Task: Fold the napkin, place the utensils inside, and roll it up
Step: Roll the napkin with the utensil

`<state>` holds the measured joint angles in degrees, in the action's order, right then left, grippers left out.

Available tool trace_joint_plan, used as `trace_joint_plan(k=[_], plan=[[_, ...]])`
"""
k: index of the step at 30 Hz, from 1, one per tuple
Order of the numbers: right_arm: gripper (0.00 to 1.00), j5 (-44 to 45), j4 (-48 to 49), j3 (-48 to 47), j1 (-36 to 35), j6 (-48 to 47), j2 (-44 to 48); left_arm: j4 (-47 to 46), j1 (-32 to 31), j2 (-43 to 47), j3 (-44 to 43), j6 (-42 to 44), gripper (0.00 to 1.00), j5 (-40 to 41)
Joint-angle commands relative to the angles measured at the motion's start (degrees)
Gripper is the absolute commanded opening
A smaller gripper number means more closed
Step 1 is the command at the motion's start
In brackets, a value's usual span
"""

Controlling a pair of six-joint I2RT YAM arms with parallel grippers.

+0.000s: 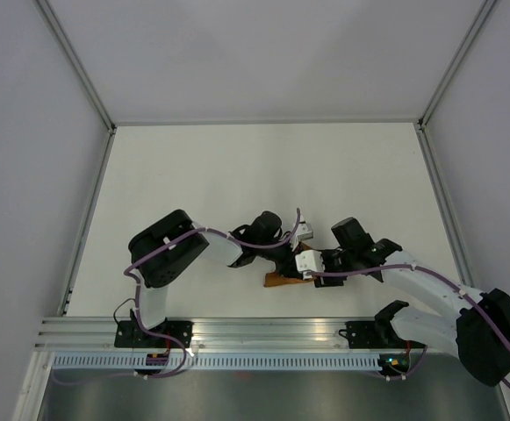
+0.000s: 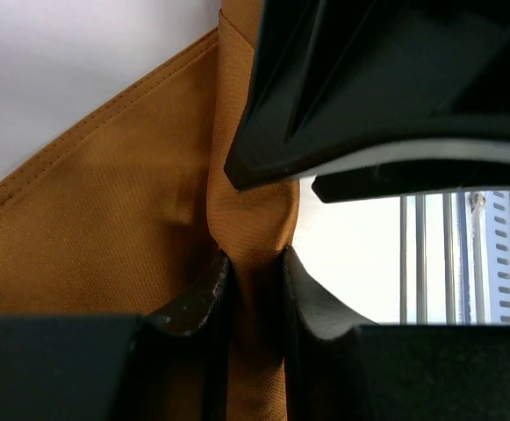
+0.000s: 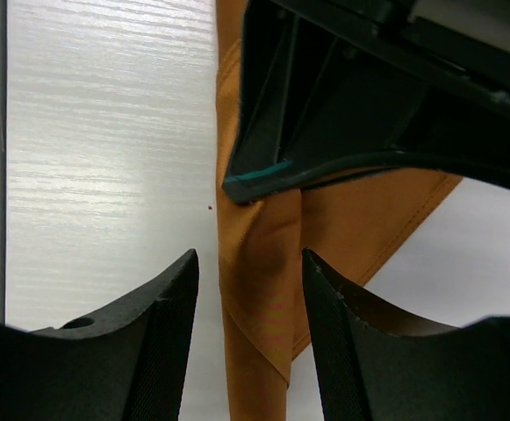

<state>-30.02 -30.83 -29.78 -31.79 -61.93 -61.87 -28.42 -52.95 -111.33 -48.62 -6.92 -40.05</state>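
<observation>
The rust-orange napkin (image 1: 281, 281) lies near the table's front edge, mostly hidden under both wrists in the top view. One side of it is rolled into a narrow tube (image 2: 253, 210), with a flat flap (image 2: 96, 228) spreading to the left. My left gripper (image 2: 255, 263) is shut on that tube. My right gripper (image 3: 250, 263) faces it from the other end, open, its fingers (image 3: 162, 298) standing either side of the roll (image 3: 263, 289) with gaps. The two grippers nearly touch nose to nose (image 1: 304, 261). The utensils are hidden.
The white table (image 1: 263, 175) stretches back to the grey walls and slanted frame posts (image 1: 79, 66). An aluminium rail (image 1: 263, 331) holding both arm bases runs along the near edge, close in front of the napkin, and shows in the left wrist view (image 2: 439, 254).
</observation>
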Motion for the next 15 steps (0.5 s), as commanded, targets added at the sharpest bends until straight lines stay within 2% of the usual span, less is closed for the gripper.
trace_joint_plan(k=[1,10,13,14,15], plan=[[0.57,1.62,4.02,1.56,-2.39,1.37,0.7,13.48,0.83,-5.65,2.22,1.12,0.02,5.51],[0.52,7.34,11.48,6.31,-5.65,3.04,-2.03,13.92,1.09,-6.45,1.42,0.68,0.02,3.85],[0.42,8.48,12.46,7.37,-5.74,3.04,-2.82,14.36,1.09,-6.27,1.16,0.68,0.02,3.14],[0.33,8.66,12.2,7.37,-5.74,3.39,-2.82,14.45,1.09,-6.1,1.07,0.68,0.04,2.96],[0.29,8.66,12.2,7.28,-5.91,3.48,-2.65,14.62,1.18,-5.75,0.98,0.59,0.08,2.88]])
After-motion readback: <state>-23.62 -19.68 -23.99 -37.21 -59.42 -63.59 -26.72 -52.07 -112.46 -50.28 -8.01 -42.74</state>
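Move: The napkin roll, lying left to right, waits between the right hand's open fingers; the spot they will close on is some 3 cm below and 1 cm to the left of that hand. The left fingers already pinch the roll about 5 cm to the right hand's left and 2 cm below it, and the loose flap's middle lies roughly 5 cm ahead, 4 cm left, 4 cm below. From the left hand, the grip spot is about 4 cm to the right, level with it. The napkin roll is taken in a second grip: the right hand sinks about 2.5 cm down astride it, easing back not quite 1 cm and forward again, tipping up some 5 degrees. In the second half of the descent its fingers close and pinch the roll just to the right of the left hand, which stays put and keeps its own pinch. ##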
